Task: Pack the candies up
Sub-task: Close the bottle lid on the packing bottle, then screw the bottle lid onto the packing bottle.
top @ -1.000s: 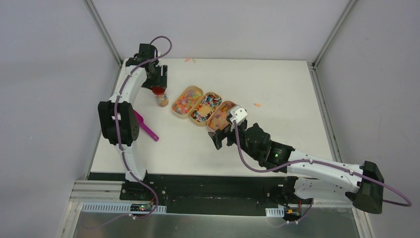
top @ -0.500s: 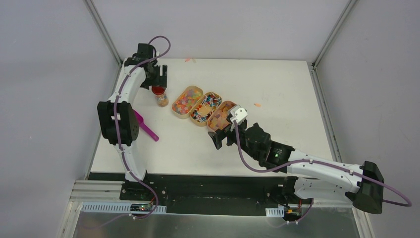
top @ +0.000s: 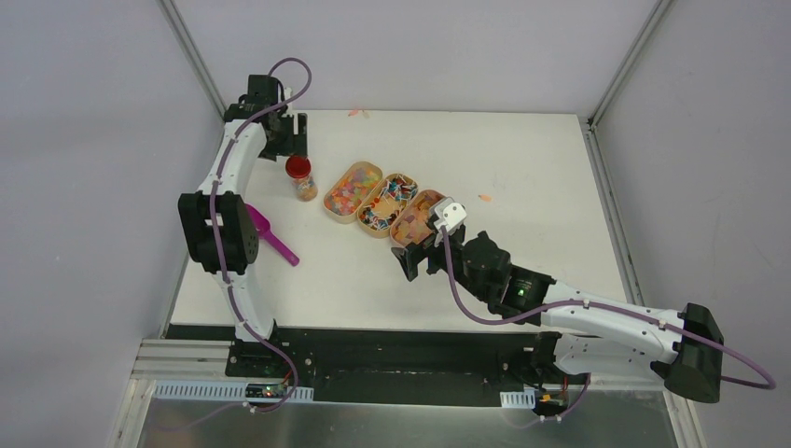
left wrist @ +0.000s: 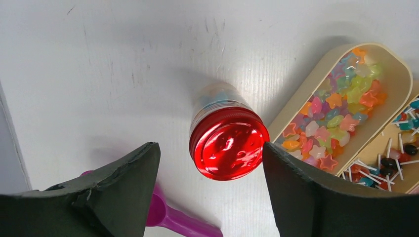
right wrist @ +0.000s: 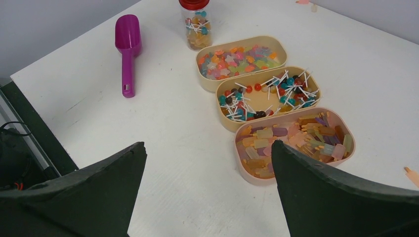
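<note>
A small clear jar with a shiny red lid (left wrist: 229, 143) stands upright at the far left (top: 301, 179), holding mixed candies (right wrist: 197, 27). My left gripper (left wrist: 211, 148) hovers above it, open, with its fingers on either side of the lid and nothing held (top: 284, 140). Three oval trays sit in a row. They hold star-shaped candies (right wrist: 237, 54), lollipops (right wrist: 269, 94) and popsicle-shaped gummies (right wrist: 296, 136). My right gripper (right wrist: 208, 145) stands open and empty over bare table, just in front of the gummy tray (top: 420, 257).
A magenta scoop (top: 270, 235) lies near the left table edge (right wrist: 127, 47), below the jar. Stray candy bits lie at the back edge (top: 354, 113) and right of the trays (top: 485, 198). The tray rims (right wrist: 237, 148) touch one another.
My left gripper has opened wider and drawn up and back from the jar, which stays standing on the table. The right arm has not moved.
</note>
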{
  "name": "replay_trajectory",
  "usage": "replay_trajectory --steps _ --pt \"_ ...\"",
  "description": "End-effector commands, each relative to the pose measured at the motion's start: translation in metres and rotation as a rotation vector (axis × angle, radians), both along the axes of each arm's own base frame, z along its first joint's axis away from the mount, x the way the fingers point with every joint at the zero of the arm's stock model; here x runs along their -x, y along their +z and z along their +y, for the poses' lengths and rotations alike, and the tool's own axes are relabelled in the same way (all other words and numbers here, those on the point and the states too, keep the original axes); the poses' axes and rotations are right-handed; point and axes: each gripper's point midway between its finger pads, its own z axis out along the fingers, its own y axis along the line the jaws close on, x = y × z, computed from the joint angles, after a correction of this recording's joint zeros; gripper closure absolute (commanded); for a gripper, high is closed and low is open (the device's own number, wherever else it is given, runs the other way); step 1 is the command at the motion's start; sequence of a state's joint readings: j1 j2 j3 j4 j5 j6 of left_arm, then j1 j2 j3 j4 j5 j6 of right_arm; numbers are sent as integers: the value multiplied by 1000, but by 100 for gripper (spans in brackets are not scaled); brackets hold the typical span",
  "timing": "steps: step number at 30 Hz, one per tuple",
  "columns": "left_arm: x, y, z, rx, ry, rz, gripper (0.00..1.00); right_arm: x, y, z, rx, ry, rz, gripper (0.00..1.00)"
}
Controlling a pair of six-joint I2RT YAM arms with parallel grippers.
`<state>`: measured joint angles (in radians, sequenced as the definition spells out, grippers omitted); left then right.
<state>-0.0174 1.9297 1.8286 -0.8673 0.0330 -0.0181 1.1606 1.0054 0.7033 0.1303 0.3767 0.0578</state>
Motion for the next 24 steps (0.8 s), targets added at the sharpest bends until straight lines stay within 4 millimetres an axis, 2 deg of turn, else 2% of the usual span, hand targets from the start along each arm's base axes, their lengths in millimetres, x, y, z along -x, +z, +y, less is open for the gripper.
replay_trajectory --steps 1,4,7,11,24 --pt "-3 42 19 17 49 -108 27 -1 34 3 -93 9 -43 1" --pt "-3 42 25 34 63 -111 36 -1 36 2 -94 9 -47 0" --pt "-4 39 22 54 51 -107 41 -1 38 2 -96 9 -53 0" --pt "-6 31 16 80 30 -92 44 -1 39 2 -99 9 -55 0" --pt "0 -16 25 74 60 -12 48 -1 37 2 -98 12 -54 1"
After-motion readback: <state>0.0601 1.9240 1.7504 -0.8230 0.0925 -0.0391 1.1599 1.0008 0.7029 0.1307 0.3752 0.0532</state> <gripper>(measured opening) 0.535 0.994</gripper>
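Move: My left hand hovers just above the bottle lid on the upright packing bottle: the lid's middle is about 3 cm down, 2 cm to the right and 1 cm back. The star candy bin is level with the lid and some 13 cm right of it; the lollipop bin lies 21 cm right and 3 cm back of the lid. The purple scoop lies 12 cm back and 7 cm left of my left hand. From my right hand the lid is some 25 cm ahead and 24 cm left. With my left hand I shift about 2.5 cm to my left across the lid while drawing the fingers partly together, then sink about 2 cm, fingers still apart. That brings my right-hand finger down over the lid's left part, at or just above its top, with the other finger clear of the lid to the left. ##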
